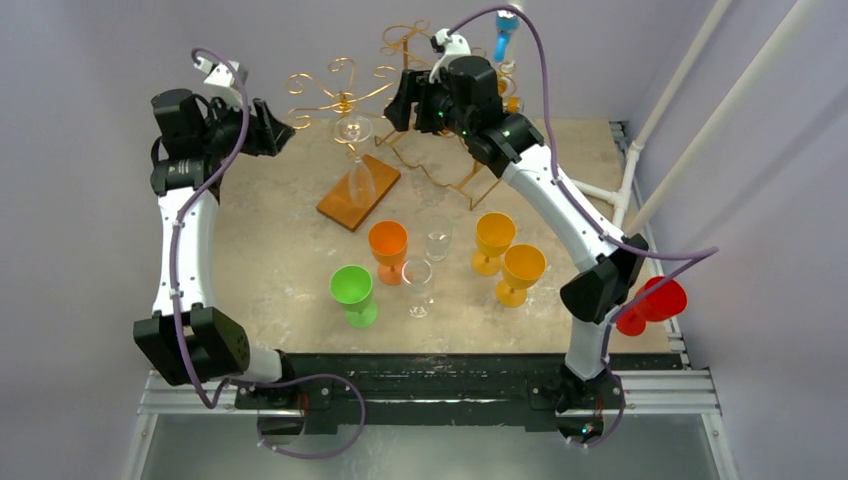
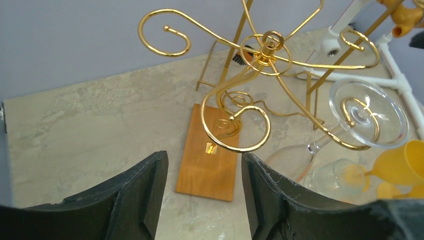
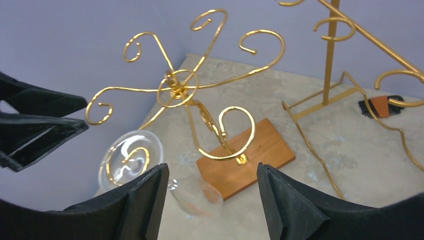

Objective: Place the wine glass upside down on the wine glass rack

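A gold wire rack (image 1: 343, 95) with curled arms stands on a wooden base (image 1: 358, 192) at the table's back. A clear wine glass (image 1: 356, 150) hangs upside down from one arm, its foot (image 2: 368, 113) on a curl and its bowl (image 3: 198, 198) below. It also shows in the right wrist view (image 3: 131, 159). My left gripper (image 1: 277, 130) is open and empty, left of the rack (image 2: 260, 55). My right gripper (image 1: 402, 102) is open and empty, right of the rack (image 3: 177, 87), beside the hanging glass.
A second gold rack (image 1: 440, 160) stands behind my right arm. On the table stand orange (image 1: 388, 250), green (image 1: 353, 294) and two yellow goblets (image 1: 493, 240), and two clear glasses (image 1: 417, 285). A red goblet (image 1: 650, 303) sits at the right edge.
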Tool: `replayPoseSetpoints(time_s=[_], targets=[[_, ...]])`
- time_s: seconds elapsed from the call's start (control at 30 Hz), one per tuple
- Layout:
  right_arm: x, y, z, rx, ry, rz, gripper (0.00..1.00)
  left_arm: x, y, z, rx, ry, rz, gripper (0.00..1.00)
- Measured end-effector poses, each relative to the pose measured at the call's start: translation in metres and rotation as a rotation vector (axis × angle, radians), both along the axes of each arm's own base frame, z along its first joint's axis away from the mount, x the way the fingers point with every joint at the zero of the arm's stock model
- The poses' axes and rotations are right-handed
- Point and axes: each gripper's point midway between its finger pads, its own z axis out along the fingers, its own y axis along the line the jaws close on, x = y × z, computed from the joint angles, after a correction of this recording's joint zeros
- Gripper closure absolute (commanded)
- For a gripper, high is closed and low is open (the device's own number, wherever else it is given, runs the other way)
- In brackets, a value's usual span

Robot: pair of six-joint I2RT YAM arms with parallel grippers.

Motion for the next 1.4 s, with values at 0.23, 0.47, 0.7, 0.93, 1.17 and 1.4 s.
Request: replayPoseSetpoints(time_s=[0.23,0.47,0.7,0.93,1.17,1.4], targets=[[0.033,-0.008,-0.036,0.03,0.104,-0.039,0.33,-0.017,-0.004,0.012,0.255,-0.142,-0.132,0.4],[0.042,-0.006,-0.033,0.107,0.121,-0.038,0.38,-0.033,-0.043,0.028,0.495,-0.398,-0.311,0.42],[0.039,0.004,-0.022,0.177,0.124,0.003,0.45,-0.029,-0.07,0.028,0.655,-0.527,-0.405,0.66],[0.046,0.01,-0.029,0.209,0.146,0.012,0.48,-0.021,-0.068,0.022,0.773,-0.557,-0.412,0.73],[0.054,0.013,-0.044,0.21,0.176,0.006,0.51,-0.018,-0.076,0.015,0.827,-0.563,-0.439,0.74],[0.055,0.015,-0.039,0.23,0.173,0.018,0.69,-0.015,-0.075,0.012,0.855,-0.559,-0.436,0.79]])
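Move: The left hand heads for the foot of the clear wine glass hanging upside down on the rack's front hook, about 13 cm to its right and 2 cm ahead, near its own height. The rack's left-front hook is 4 cm ahead and 3 cm right of this hand, the post top 8 cm ahead and 10 cm right. From the right hand, the right-front hook lies 6 cm ahead, 1 cm left and 4 cm lower; the glass foot is some 7 cm left, 1 cm ahead and 5 cm lower. The right hand brings its fingers around the right-front hook's loop, going about 5 cm forward and 4 cm down with a slight roll, and closes from wide to under half open. The left draws back and up 3 cm, swings some 7 cm right towards the glass foot, then eases slightly forward and down, rolling about 60 degrees with its left side rising and closing its empty fingers to a quarter open. ##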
